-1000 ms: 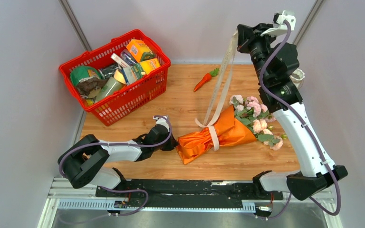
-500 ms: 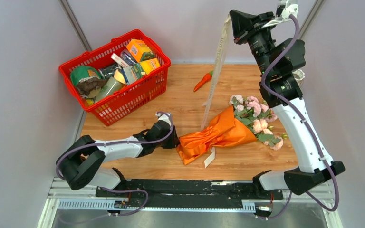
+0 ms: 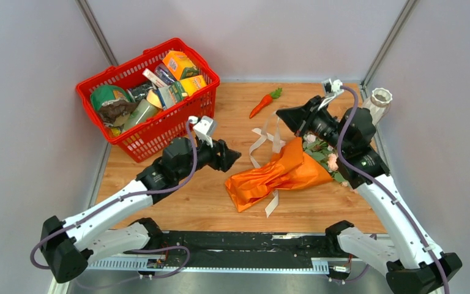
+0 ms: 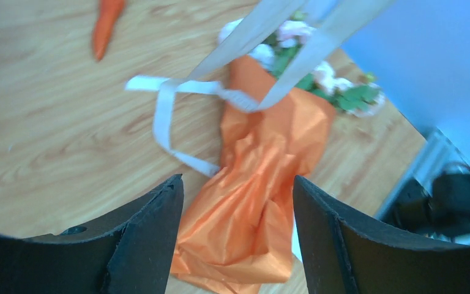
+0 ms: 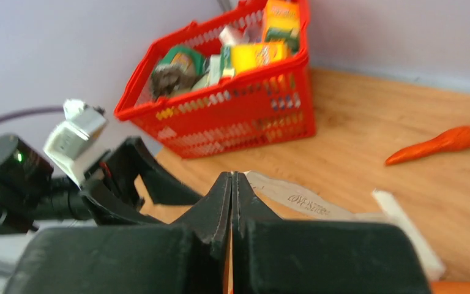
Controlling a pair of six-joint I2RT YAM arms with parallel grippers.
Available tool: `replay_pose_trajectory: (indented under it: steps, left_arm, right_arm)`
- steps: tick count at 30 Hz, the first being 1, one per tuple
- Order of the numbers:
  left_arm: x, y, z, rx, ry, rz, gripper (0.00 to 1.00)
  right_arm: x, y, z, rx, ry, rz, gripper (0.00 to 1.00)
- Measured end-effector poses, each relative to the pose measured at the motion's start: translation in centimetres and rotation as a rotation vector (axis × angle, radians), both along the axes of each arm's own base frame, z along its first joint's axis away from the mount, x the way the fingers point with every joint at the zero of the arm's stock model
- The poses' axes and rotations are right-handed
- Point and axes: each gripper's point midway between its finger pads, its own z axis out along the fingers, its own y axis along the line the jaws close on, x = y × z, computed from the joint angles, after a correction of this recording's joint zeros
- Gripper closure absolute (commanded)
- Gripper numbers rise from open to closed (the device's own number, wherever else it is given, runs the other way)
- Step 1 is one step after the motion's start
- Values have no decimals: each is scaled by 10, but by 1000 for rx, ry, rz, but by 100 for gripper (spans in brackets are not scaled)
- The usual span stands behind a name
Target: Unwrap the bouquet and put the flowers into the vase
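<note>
The bouquet (image 3: 284, 173) lies on the table, its orange wrapping paper (image 4: 263, 190) crumpled at the near end. Its pink flowers (image 3: 329, 160) (image 4: 294, 37) stick out at the far end, partly under my right arm. The cream ribbon (image 3: 261, 141) (image 4: 170, 119) is untied; it hangs slack from my right gripper (image 3: 279, 114) (image 5: 231, 176), which is shut on it well above the table. My left gripper (image 3: 236, 157) (image 4: 237, 184) is open above the wrap's tail, holding nothing. The white vase (image 3: 379, 100) stands at the far right.
A red basket (image 3: 186, 113) (image 5: 254, 125) full of groceries sits at the back left. A toy carrot (image 3: 264, 104) (image 5: 440, 142) (image 4: 105, 27) lies behind the bouquet. Grey walls close in on three sides.
My right arm came down from high up, still holding the ribbon, which has slipped off the wrap and gone slack. My left gripper let go of the wrap's tail, opened and rose.
</note>
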Motion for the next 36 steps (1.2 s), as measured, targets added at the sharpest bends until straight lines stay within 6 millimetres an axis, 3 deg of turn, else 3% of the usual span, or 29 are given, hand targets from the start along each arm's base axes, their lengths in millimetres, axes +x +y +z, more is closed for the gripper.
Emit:
replay_pose_trajectory:
  steps: [2,8,15,18,23,32,36]
  left_arm:
    - [-15,-6,14,-22,-93,-117,26]
    - [-45,-23,18,-1,-238,-373,26]
    - [-58,-44,18,-19,-331,-527,25]
    - [-59,-55,15,-20,-353,-560,25]
    - [-63,-78,-7,26,-354,-618,25]
    - [-38,-112,-28,75,-392,-534,25]
    - [-36,-124,-32,82,-425,-504,34]
  right_arm:
    - [-14,5,-15,-6,40,64,100]
    - [-51,24,-44,-11,137,280,100]
    - [-75,31,-50,1,180,404,100]
    - [-85,32,-46,18,181,442,100]
    - [-93,34,-40,43,183,481,100]
    - [-96,35,-43,65,203,497,100]
    - [-98,35,-49,76,227,496,100]
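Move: The ribbon strands, already pinched in the raised right gripper, hang some 14 cm to the right of the left hand, 5 cm ahead of it and about 3 cm above it. That stretch is about 12 cm straight below the right hand. From the right hand, the left gripper is about 5 cm back, 14 cm left and 15 cm lower. The orange wrapping lies about 3 cm ahead of the left hand, 18 cm right and 20 cm below. Keep the right gripper shut on the ribbon and draw it back about 10 cm, also lowering it and easing it left, turning counter-clockwise towards the left gripper. Meanwhile pull the open left gripper back, then sweep it right, about 12 cm in all, and sink slightly under the right fingers, swinging some 30 degrees clockwise and keeping its jaws wide around the hanging ribbon. ##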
